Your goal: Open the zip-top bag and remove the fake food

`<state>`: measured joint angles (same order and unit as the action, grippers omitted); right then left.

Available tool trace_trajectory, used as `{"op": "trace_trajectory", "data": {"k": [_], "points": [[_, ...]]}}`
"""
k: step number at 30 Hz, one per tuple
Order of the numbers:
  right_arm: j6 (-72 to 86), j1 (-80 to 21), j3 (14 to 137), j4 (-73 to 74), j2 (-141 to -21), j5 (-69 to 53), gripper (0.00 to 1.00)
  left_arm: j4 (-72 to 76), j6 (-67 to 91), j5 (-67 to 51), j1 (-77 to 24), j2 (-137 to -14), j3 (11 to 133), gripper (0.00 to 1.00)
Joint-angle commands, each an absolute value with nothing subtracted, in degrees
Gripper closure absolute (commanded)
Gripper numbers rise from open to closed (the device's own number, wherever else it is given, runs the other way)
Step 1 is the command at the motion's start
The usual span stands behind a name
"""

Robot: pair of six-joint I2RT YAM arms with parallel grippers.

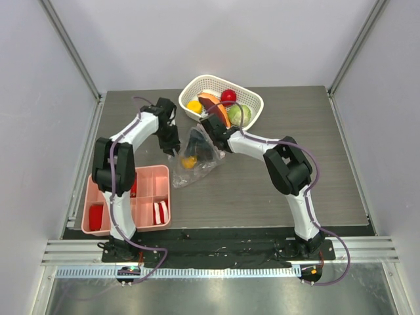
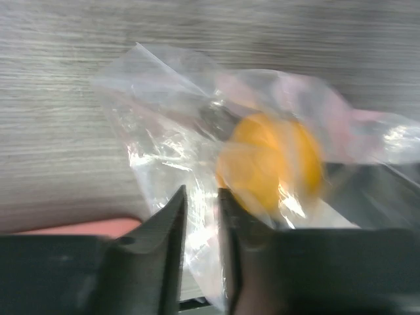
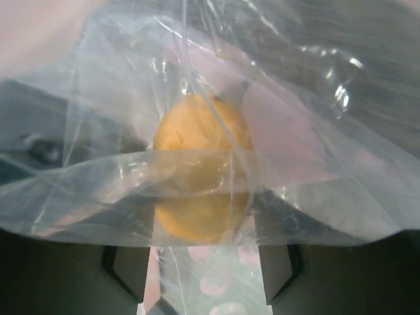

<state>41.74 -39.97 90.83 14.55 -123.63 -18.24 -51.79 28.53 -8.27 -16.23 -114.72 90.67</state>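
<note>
The clear zip-top bag (image 1: 200, 157) lies crumpled on the table between my two grippers. One yellow-orange fake food fruit (image 1: 189, 162) is inside it. My left gripper (image 1: 174, 149) is at the bag's left edge. In the left wrist view its jaws (image 2: 200, 190) stand a narrow gap apart with bag film (image 2: 164, 118) between them, and the fruit (image 2: 269, 164) is just beyond. My right gripper (image 1: 207, 146) reaches in from the right. Its jaws (image 3: 202, 223) are wide, with the fruit (image 3: 200, 170) between them. Bag film (image 3: 295, 131) drapes over the fingertips and hides any contact.
The white mesh basket (image 1: 252, 98) at the back holds a green ball (image 1: 239, 113), a red fruit (image 1: 228, 96), a yellow fruit (image 1: 194, 105) and an orange-brown wedge (image 1: 213, 104). A pink divided tray (image 1: 147, 174) sits front left, close to the left arm.
</note>
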Motion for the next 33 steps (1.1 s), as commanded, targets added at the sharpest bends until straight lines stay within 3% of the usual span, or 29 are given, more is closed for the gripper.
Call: {"op": "trace_trajectory", "data": {"k": [1,3,8,14,18,26,30,33], "points": [[38.9,-40.9,94.2,20.0,-116.2,-14.3,0.93,-53.3,26.2,-9.5,-16.4,-106.1,95.1,0.61],[37.8,-40.6,94.7,22.8,-114.4,-12.5,0.99,-53.8,26.2,-10.2,-16.3,-103.4,95.2,0.57],[36.8,-40.5,96.8,28.9,-112.2,-6.4,0.99,-48.8,29.5,-19.7,-16.2,-95.9,89.8,0.57],[38.4,-40.1,105.5,38.2,-112.1,-3.5,0.99,-43.4,34.4,-20.0,-16.3,-85.9,80.4,0.52],[36.6,-40.0,110.5,43.4,-112.2,-1.9,0.99,-44.6,33.8,-19.7,-16.2,-83.6,80.1,0.51],[32.8,-41.0,115.4,48.5,-111.9,1.7,0.99,-33.2,43.4,-33.5,-16.2,-79.0,80.9,0.5],[35.2,-39.7,115.1,48.0,-111.5,-6.4,0.99,-30.1,45.4,-32.0,-16.2,-76.9,77.9,0.5],[36.3,-39.8,115.3,46.5,-110.9,-6.5,0.99,-37.5,45.9,-26.6,-16.0,-77.9,77.7,0.51]]}}
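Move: Already between the right fingers, inside the bag, is the orange. The white basket it belongs in lies some 22 cm ahead of this hand and 12 cm to its right, with the yellow fruit in it about 22 cm ahead and 1 cm right. From the left hand, the bag's middle is about 9 cm right and 1 cm ahead, the orange roughly 6 cm right and 1 cm back. The pink bin's middle is about 16 cm back and 18 cm left. Lifting the orange in its kept grip, the right hand rises about 13 cm inside the bag, drifts some 5 cm right, tips its fingers more steeply down, then levels off. The left fingers open further and come free of the bag's lower end; that hand climbs over 20 cm, going 5 cm back and 5 cm right, and swings its fingers some 40 degrees to point right and forward. ##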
